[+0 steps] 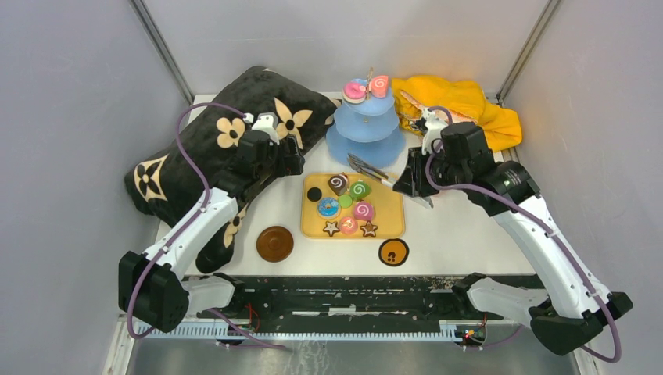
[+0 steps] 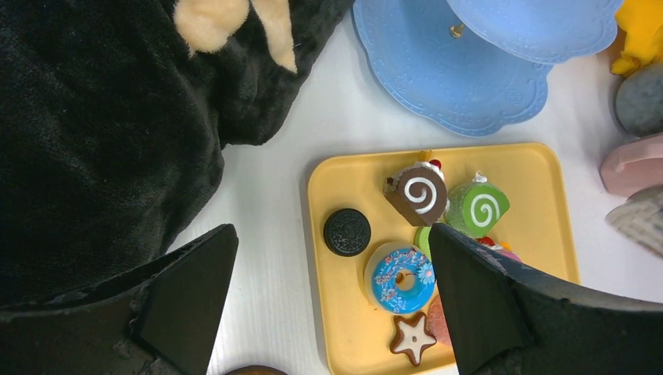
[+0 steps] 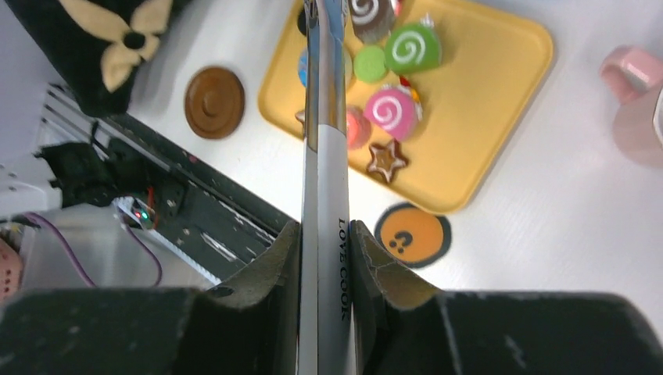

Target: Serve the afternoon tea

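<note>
Several toy sweets lie on the yellow tray [image 1: 391, 225], among them a brown swirl roll [image 2: 419, 194], a green swirl roll [image 2: 478, 208], a blue doughnut [image 2: 402, 278] and a star biscuit [image 2: 412, 337]. The light-blue three-tier stand [image 1: 365, 129] stands behind the tray, with pink sweets [image 1: 366, 87] on its top tier. My left gripper [image 1: 291, 161] hangs open over the tray's left edge, nothing between its fingers. My right gripper [image 3: 324, 230] is shut on the metal tongs [image 3: 324, 148], whose tips reach over the tray. A pink cup [image 3: 635, 98] and a grey mug [image 2: 641, 98] show at the right.
A brown coaster [image 1: 274, 243] and an orange coaster with a question mark [image 1: 393, 251] lie near the front edge. A black plush cushion [image 1: 195, 156] fills the back left. A yellow cloth [image 1: 469, 105] lies at the back right.
</note>
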Controlling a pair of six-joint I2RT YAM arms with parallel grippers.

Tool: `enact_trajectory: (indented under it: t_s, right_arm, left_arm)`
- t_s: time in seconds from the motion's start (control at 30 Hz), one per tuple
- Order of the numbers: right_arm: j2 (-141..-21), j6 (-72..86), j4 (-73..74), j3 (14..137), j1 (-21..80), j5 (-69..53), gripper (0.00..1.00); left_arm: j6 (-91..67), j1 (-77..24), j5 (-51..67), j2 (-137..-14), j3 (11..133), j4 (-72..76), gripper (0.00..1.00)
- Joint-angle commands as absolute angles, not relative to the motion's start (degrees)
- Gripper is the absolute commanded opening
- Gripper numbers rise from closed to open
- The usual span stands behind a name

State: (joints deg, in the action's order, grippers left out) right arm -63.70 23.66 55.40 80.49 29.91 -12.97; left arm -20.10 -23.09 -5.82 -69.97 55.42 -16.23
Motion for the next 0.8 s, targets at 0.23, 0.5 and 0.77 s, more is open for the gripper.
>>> enact_trajectory:
  t_s: [0.23,0.5,0.77]
  right_arm:
    - [-52.64,30.35,62.69,68.07,29.84,6.47,0.12]
    - [-49.67,35.76,58.88,57.79,27.03,9.41,0.12]
    - [-45.63,37.68,50.22,48.66,22.98,9.48,0.13]
  left_arm:
    - [-21.54,-22.85,-3.71,-68.73,54.99,-14.60,0.99]
    - [-21.97,-22.77,-2.72,-68.35,54.56,-14.68,0.99]
    - [-22.58,-22.81,-1.86,-69.54,54.88,-14.10,0.99]
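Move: The tongs, already shut in my right hand, are bound for the clear table right of the tray, about 12 cm right, 3 cm back and some 27 cm below that hand. The tray's middle is roughly 10 cm left and 2 cm ahead; the pink mug is about 12 cm right and 9 cm ahead, the bear coaster some 10 cm straight back. From my left hand the clear spot is about 36 cm right and 12 cm back. I sink my right hand about 15 cm and swing it some 11 cm right, easing back a little early on, so the empty tongs leave the air over the tray for the bare table in front of the pink mug. On the way I turn the wrist some 30 degrees clockwise and tip the tongs further down, keeping my grip on their handle. ##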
